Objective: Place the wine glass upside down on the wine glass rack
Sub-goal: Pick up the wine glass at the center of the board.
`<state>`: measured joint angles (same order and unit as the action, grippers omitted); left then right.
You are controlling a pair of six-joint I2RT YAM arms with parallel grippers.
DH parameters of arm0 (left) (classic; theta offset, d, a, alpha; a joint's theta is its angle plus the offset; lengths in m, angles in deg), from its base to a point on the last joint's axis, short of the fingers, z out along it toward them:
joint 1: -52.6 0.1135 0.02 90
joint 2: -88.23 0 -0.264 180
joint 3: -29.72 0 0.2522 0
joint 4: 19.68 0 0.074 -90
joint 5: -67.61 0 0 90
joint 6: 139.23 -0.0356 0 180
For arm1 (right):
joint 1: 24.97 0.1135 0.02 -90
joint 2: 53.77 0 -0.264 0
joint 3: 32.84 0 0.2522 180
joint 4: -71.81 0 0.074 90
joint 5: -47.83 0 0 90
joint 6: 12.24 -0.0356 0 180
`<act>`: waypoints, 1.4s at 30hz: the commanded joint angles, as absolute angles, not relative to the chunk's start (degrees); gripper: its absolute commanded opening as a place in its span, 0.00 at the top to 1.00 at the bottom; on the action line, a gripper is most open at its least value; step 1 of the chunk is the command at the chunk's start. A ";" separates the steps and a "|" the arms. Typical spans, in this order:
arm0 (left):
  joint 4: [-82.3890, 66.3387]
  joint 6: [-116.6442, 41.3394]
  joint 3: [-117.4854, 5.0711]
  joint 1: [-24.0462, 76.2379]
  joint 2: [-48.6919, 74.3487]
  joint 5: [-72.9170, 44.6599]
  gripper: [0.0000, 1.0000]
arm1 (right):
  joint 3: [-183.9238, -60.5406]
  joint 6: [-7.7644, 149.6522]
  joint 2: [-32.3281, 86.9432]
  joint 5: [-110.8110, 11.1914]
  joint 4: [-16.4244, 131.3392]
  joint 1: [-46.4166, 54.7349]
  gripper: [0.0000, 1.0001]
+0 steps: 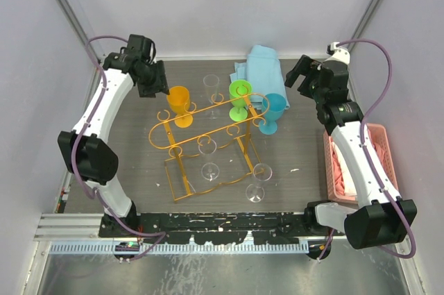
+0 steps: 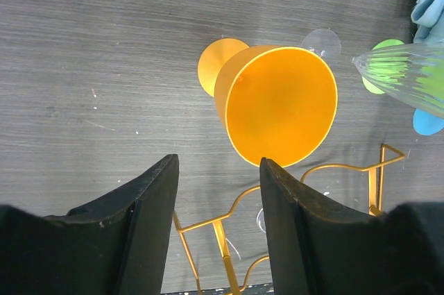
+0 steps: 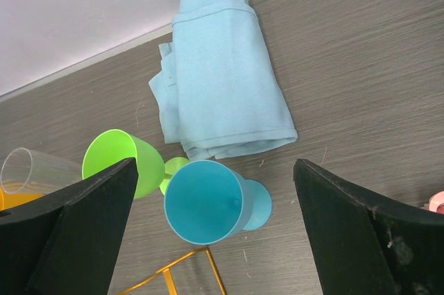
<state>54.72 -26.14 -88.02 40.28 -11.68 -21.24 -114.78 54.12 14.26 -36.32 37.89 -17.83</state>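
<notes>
The orange-gold wine glass rack (image 1: 208,135) stands mid-table. Several wine glasses stand upright behind it: an orange one (image 1: 179,104), a clear one (image 1: 211,87), a green one (image 1: 240,95) and a blue one (image 1: 272,111). A further clear glass (image 1: 208,159) stands upright within the rack. My left gripper (image 1: 156,85) hovers just left of the orange glass (image 2: 277,104); its jaws (image 2: 218,163) are apart with nothing between them. My right gripper (image 1: 298,76) is open above the blue glass (image 3: 205,201) and touches nothing (image 3: 214,163).
A folded light-blue cloth (image 1: 260,66) lies at the back of the table. A pink basket (image 1: 381,163) sits at the right edge beside the right arm. Another clear glass (image 1: 257,182) is by the rack's near right corner. White walls close in the table.
</notes>
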 commanded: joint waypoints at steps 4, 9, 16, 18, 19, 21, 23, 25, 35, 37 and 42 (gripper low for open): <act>57.06 -27.20 -93.23 38.43 -13.95 -22.47 0.48 | -114.20 54.99 12.96 -36.50 40.30 -17.59 0.00; 57.90 -27.55 -95.14 37.22 -16.16 -23.49 0.51 | -114.38 55.08 12.78 -36.47 40.34 -17.60 0.00; 58.77 -28.51 -95.32 36.70 -18.23 -24.86 0.59 | -114.44 55.26 12.29 -36.28 40.17 -17.59 0.00; 58.68 -28.74 -95.09 36.72 -18.42 -25.14 0.59 | -114.41 55.34 12.19 -36.28 40.13 -17.58 0.00; 58.72 -28.80 -95.01 36.72 -18.57 -25.38 0.59 | -114.51 55.35 12.21 -36.28 40.12 -17.58 0.00; 58.83 -28.99 -94.89 36.71 -19.08 -25.76 0.60 | -114.52 55.32 12.15 -36.28 40.12 -17.59 0.00; 58.93 -29.06 -94.87 36.76 -19.53 -26.09 0.61 | -114.50 55.35 12.16 -36.35 40.05 -17.61 0.00; 58.79 -29.02 -94.63 36.77 -19.83 -26.14 0.63 | -114.45 55.35 12.07 -36.41 40.12 -17.59 0.00; 58.49 -29.11 -94.56 36.77 -21.70 -26.25 0.71 | -114.10 55.35 12.05 -36.48 40.04 -17.60 0.00; 58.55 -29.18 -94.76 36.71 -21.86 -26.30 0.76 | -114.07 55.35 12.07 -36.46 40.04 -17.59 0.00; 59.11 -29.52 -95.28 36.75 -22.56 -26.43 0.89 | -114.12 55.35 12.31 -36.46 40.12 -17.59 0.00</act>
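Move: The orange wine glass stands about 6 cm to the right of the left hand and 2 cm ahead, its middle some 11 cm below. A clear glass is roughly 11 cm to the right of the orange one and 3 cm farther out; the gold rack's middle lies about 15 cm back and 9 cm right of the orange glass. From the right hand the orange glass is some 36 cm left, 3 cm ahead and 18 cm below. The left hand edges right, then sinks about 5 cm, closing its half-open fingers on the orange glass's left rim. ##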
